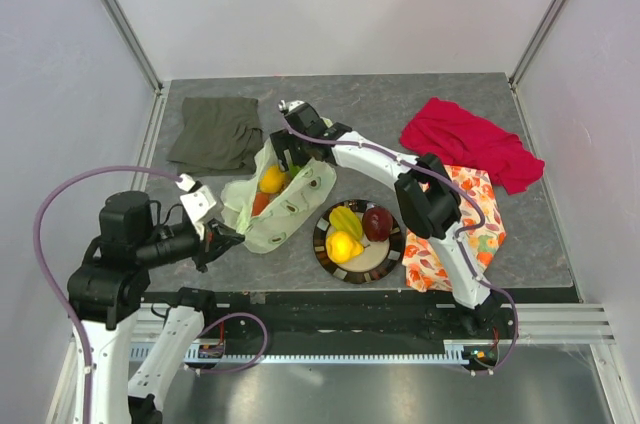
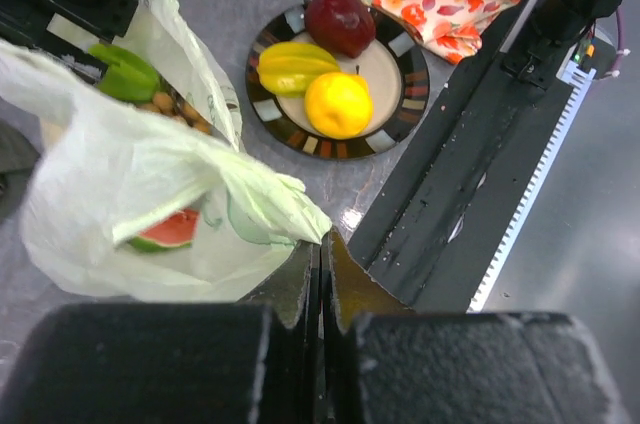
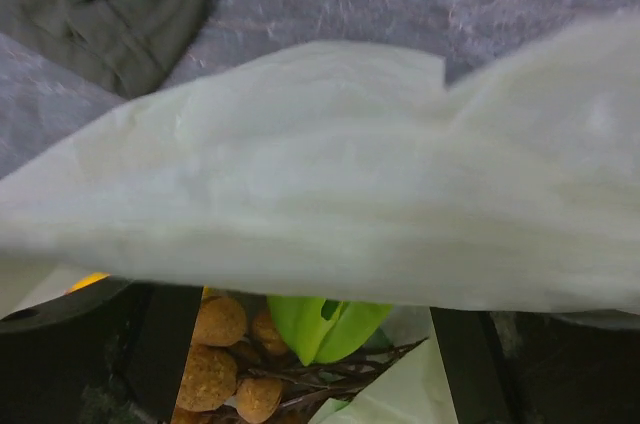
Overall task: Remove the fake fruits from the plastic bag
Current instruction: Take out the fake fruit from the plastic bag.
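Note:
The plastic bag lies left of a striped plate and is pale green and crinkly. My left gripper is shut on the bag's near edge. A melon slice shows through the film. My right gripper reaches into the bag's mouth and is open. Between its fingers lie a green fruit and a brown cluster, neither gripped. An orange-yellow fruit also sits inside the bag. On the plate rest a lemon, a yellow-green piece and a dark red fruit.
An olive-grey folded cloth lies at the back left and a red cloth at the back right. The orange-flowered cloth sits right of the plate, under the right arm. A black rail runs along the near edge.

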Robot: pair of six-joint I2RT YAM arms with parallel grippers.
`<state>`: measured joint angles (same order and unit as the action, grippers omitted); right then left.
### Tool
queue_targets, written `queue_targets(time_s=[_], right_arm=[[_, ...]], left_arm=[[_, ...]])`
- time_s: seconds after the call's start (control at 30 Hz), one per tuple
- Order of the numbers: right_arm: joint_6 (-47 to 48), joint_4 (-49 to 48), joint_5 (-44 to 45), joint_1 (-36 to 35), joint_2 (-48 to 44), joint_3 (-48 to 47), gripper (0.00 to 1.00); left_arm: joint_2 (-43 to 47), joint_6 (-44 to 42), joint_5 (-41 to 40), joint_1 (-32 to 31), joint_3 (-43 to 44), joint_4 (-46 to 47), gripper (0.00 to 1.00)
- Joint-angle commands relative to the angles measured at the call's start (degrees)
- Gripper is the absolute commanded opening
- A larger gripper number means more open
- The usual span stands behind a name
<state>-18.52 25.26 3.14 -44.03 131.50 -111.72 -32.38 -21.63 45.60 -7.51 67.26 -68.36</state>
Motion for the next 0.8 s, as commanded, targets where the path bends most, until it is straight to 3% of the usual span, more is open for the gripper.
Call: queue_targets(time_s=[0.0, 0.13, 0.23, 0.27, 0.37, 0.53, 0.63, 0.77], right_arm=[[2.7, 2.87, 2.91, -1.94, -1.33, 4.47, 0.93], [6.47, 2.61, 5.3, -1.94, -1.43, 6.25, 0.93], [8.67, 2.25, 5.13, -2.02, -0.72, 5.64, 0.8], [10.07, 2.25, 4.52, -2.02, -1.07, 5.38, 0.71], [12.97, 2.08, 0.3, -1.85, -4.39, 4.76, 0.6], [14.39, 3.21, -17.85, 2.54, -12.13, 6.95, 0.46], [16.67, 5.15, -24.47, 5.35, -16.62, 8.88, 0.37], [18.0, 5.51, -37.11, 8.25, -21.02, 13.62, 0.32]], left_arm=[[-1.9, 2.2, 0.89, 0.3, -2.13, 5.6, 0.02], [-1.37, 3.78, 1.15, 0.3, -4.86, 9.03, 0.02], [-2.07, 3.52, 0.98, 0.3, -6.09, 10.7, 0.02], [-2.59, 3.43, 0.89, 0.3, -6.09, 11.4, 0.02], [-3.83, 3.08, 0.37, 0.3, -6.0, 12.02, 0.02], [-4.27, 1.77, -1.65, 0.3, -6.71, 12.28, 0.02], [-4.44, 0.97, -4.37, 0.3, -7.14, 13.42, 0.02], [-4.53, 0.1, -10.61, 0.3, -8.64, 17.37, 0.02]])
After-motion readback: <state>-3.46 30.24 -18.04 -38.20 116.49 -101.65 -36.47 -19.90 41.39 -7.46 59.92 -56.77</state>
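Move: The green pepper lies in the bag under the right hand, about 3 cm back, 2 cm to its right and 6 cm down. From the pepper, the walnuts sit some 3 cm nearer the base and 2 cm left, the orange fruit about 2 cm nearer and 5 cm left, and the watermelon slice about 8 cm nearer and 7 cm left. From the left hand, already shut on the bag's near rim, the pepper is roughly 24 cm ahead, 13 cm right and 24 cm below. The green pepper is pinched between the right hand's fingers: open, they sink about 5 cm to it, drifting back and a little right, and close part-way. The right hand then lifts it some 11 cm, swinging right late in the rise and turning about 20 degrees counter-clockwise. The left hand keeps the rim pinched and carries it about 5 cm forward, slightly down. ##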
